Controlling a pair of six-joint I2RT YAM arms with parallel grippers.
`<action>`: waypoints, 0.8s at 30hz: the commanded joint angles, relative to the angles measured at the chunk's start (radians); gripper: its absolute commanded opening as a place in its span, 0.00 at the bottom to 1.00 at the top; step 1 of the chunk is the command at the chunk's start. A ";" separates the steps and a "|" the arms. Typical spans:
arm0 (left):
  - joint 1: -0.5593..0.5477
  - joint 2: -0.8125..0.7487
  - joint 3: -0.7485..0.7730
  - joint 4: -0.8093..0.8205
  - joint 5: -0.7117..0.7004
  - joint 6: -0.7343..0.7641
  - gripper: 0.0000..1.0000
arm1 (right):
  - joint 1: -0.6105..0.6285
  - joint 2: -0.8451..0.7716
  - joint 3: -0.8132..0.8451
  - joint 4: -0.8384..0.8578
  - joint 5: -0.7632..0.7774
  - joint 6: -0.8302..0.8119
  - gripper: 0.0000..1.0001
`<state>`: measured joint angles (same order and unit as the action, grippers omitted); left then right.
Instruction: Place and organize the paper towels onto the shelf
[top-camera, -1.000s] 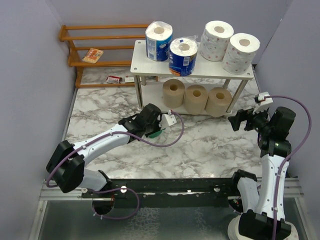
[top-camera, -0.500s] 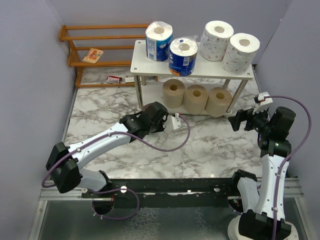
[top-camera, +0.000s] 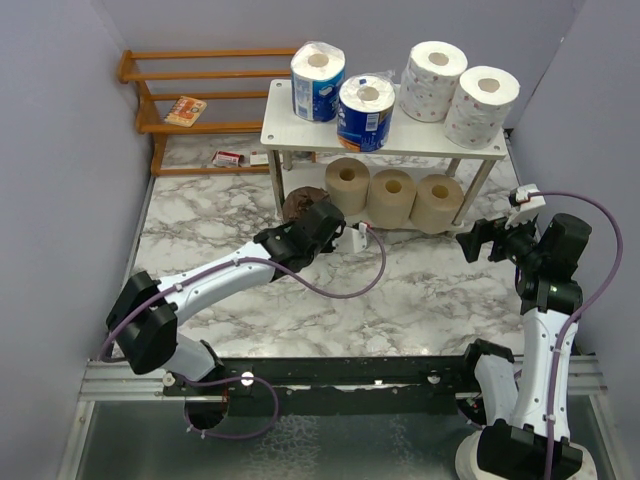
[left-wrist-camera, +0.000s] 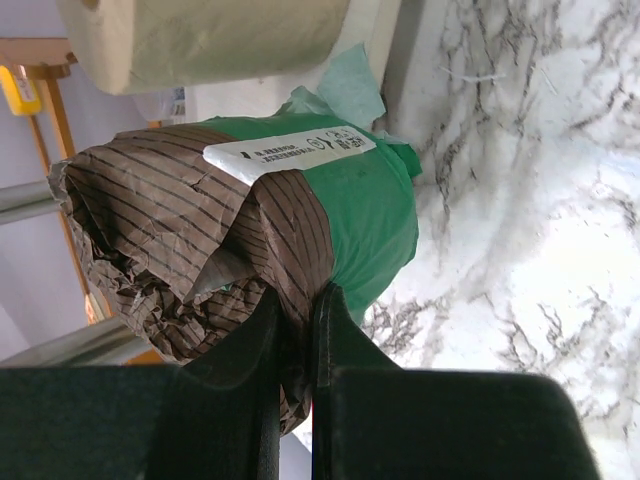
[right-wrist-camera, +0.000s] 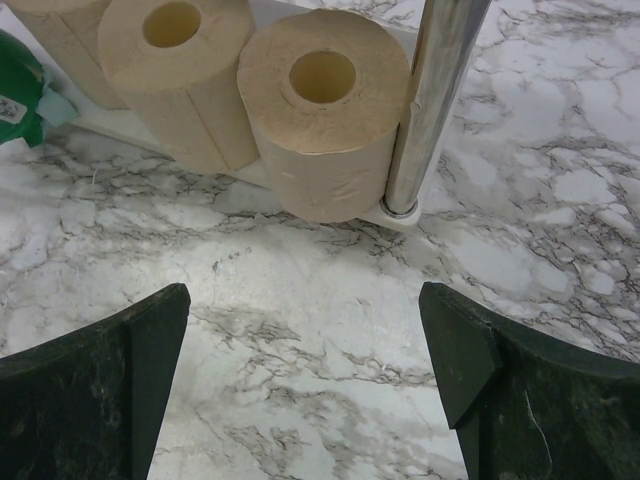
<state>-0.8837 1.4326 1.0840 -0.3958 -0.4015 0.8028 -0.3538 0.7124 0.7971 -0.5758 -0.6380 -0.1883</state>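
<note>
My left gripper (top-camera: 315, 222) (left-wrist-camera: 297, 300) is shut on the wrapper of the dark brown paper towel roll with a green band (top-camera: 302, 203) (left-wrist-camera: 200, 210). It holds the roll at the left end of the shelf's (top-camera: 425, 142) lower tier, beside three tan rolls (top-camera: 392, 196) (right-wrist-camera: 325, 110). Two blue-wrapped rolls (top-camera: 340, 92) and two white dotted rolls (top-camera: 458, 88) stand on the top tier. My right gripper (top-camera: 472, 243) (right-wrist-camera: 310, 350) hovers open over the marble in front of the shelf's right leg (right-wrist-camera: 430, 100), with nothing between its fingers.
An orange slatted rack (top-camera: 190, 90) stands at the back left with a small packet (top-camera: 186, 110) on it. Another small packet (top-camera: 228, 157) lies on the table below it. Purple walls close in on both sides.
My left arm has carried the brown roll away from me to the shelf's lower left, where it now shows beside the tan rolls. The right arm has not moved.
</note>
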 joint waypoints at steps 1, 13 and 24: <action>0.017 0.021 0.066 0.154 -0.085 0.047 0.00 | -0.007 -0.010 -0.009 0.005 -0.020 -0.008 1.00; 0.066 0.103 0.099 0.267 -0.098 0.109 0.00 | -0.008 -0.012 -0.009 0.005 -0.023 -0.010 1.00; 0.092 0.180 0.122 0.302 -0.090 0.115 0.00 | -0.017 -0.010 -0.009 0.005 -0.024 -0.010 1.00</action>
<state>-0.8036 1.5848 1.1557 -0.1646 -0.4557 0.9009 -0.3622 0.7124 0.7952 -0.5758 -0.6395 -0.1886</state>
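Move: The left hand already holds the green-and-brown wrapped paper towel roll by its wrapping, and the empty left end of the lower shelf lies about 11 cm ahead of the hand, 2 cm to its left and 5 cm below. From this hand, the nearest brown roll stands some 10 cm ahead and 8 cm to the right, and the shelf's left front post about 6 cm ahead and 9 cm to the left. From the idle right hand that empty end lies roughly 15 cm ahead, 36 cm to the left and 9 cm lower. Keeping its pinch on the wrapping, the left hand carries the wrapped roll forward about 6.5 cm into the gap between the left front post and the nearest brown roll, lifting some 2.5 cm on the way and drifting about 1 cm to the right. As the forward travel slows, the hand sinks again by about 1 cm towards the lower shelf, its fingers having tipped up by some 10 degrees and stayed shut on the wrapping. ##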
